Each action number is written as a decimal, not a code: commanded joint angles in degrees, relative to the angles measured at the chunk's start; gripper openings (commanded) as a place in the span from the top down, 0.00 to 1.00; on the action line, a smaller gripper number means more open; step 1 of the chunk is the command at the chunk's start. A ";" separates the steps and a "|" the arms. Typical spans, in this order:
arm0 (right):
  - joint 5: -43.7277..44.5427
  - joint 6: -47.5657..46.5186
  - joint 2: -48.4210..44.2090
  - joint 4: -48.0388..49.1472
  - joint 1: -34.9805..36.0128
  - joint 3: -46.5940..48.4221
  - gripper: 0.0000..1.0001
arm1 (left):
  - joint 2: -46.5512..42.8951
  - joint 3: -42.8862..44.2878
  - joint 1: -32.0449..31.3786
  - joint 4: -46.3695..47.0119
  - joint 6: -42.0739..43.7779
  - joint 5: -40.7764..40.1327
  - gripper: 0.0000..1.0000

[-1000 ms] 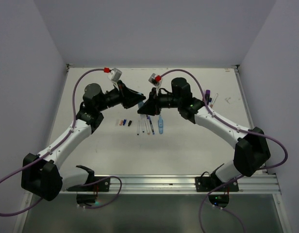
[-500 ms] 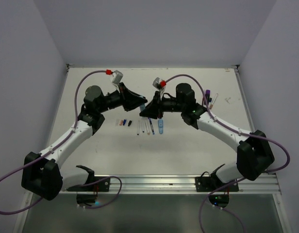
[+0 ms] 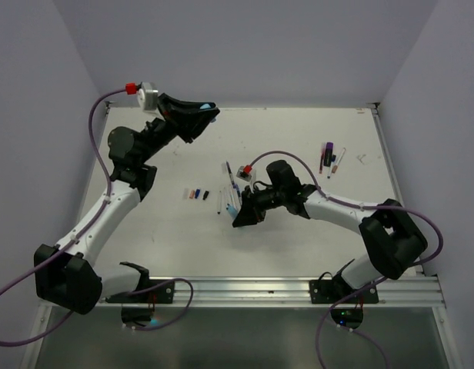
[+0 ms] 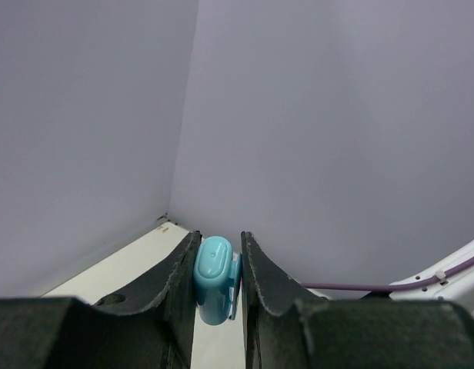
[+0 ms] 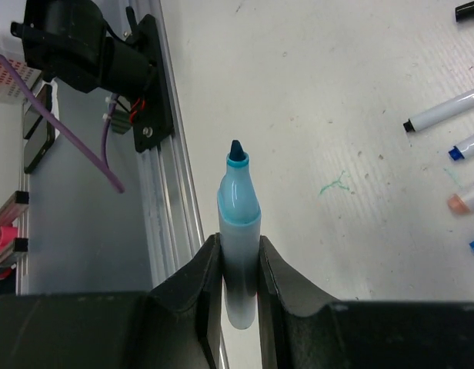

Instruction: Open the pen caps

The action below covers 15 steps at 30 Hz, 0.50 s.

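Note:
My left gripper (image 3: 206,110) is raised high over the far left of the table and is shut on a light-blue pen cap (image 4: 215,278), which sits between its jaws in the left wrist view. My right gripper (image 3: 238,219) is low over the table's middle, shut on a light-blue marker (image 5: 238,231) whose dark tip is bare. Three small loose caps (image 3: 195,194) lie in a row on the table. Several uncapped pens (image 3: 225,200) lie beside them, and the right wrist view shows the bare tips of pens (image 5: 445,111) like these.
Three more pens (image 3: 330,158) lie at the far right of the table. A metal rail (image 3: 298,288) with the arm bases runs along the near edge, and grey walls close in the left, back and right sides. A green ink mark (image 5: 333,184) is on the tabletop.
The two grippers were together over the pens. The left arm has swung up and back to the left with the cap; the right has dropped toward the near side with the uncapped marker.

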 commanded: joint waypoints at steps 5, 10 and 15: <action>8.13 -0.04 0.36 -2.85 -1.75 6.55 1.00 | 0.85 3.22 1.01 -15.73 5.60 -5.28 1.00; 21.55 0.32 4.57 -11.98 -3.69 17.16 1.00 | 4.09 5.41 1.01 -36.12 11.15 -11.44 1.00; 31.77 1.80 12.55 -18.65 -4.22 27.11 1.00 | 10.07 8.58 1.01 -48.79 13.62 -16.27 0.95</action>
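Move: The left hand, holding the cyan cap, is some 43 cm above the table. A free spot beside the black cap lies about 2 cm ahead and 2 cm left; the black cap is 2 cm ahead and 5 cm left, the blue cap 2 cm ahead and 8 cm left. From the right hand, gripping the uncapped cyan marker, free table beside the lying marker is 14 cm ahead, 12 cm right, 11 cm down; the lying marker is 14 cm ahead, 7 cm right, the dark-blue pen 14 cm ahead, 3 cm right. Down and forward the left hand comes with the cyan cap, sinking about 14 cm towards the cap row while its fingers tilt from pointing upward to roughly level. The right hand sweeps forward about 13 cm over the near side of the laid-out pens, barely rising, and turns some 20 degrees clockwise, its tip-out marker still pinched; both grips stay shut. ##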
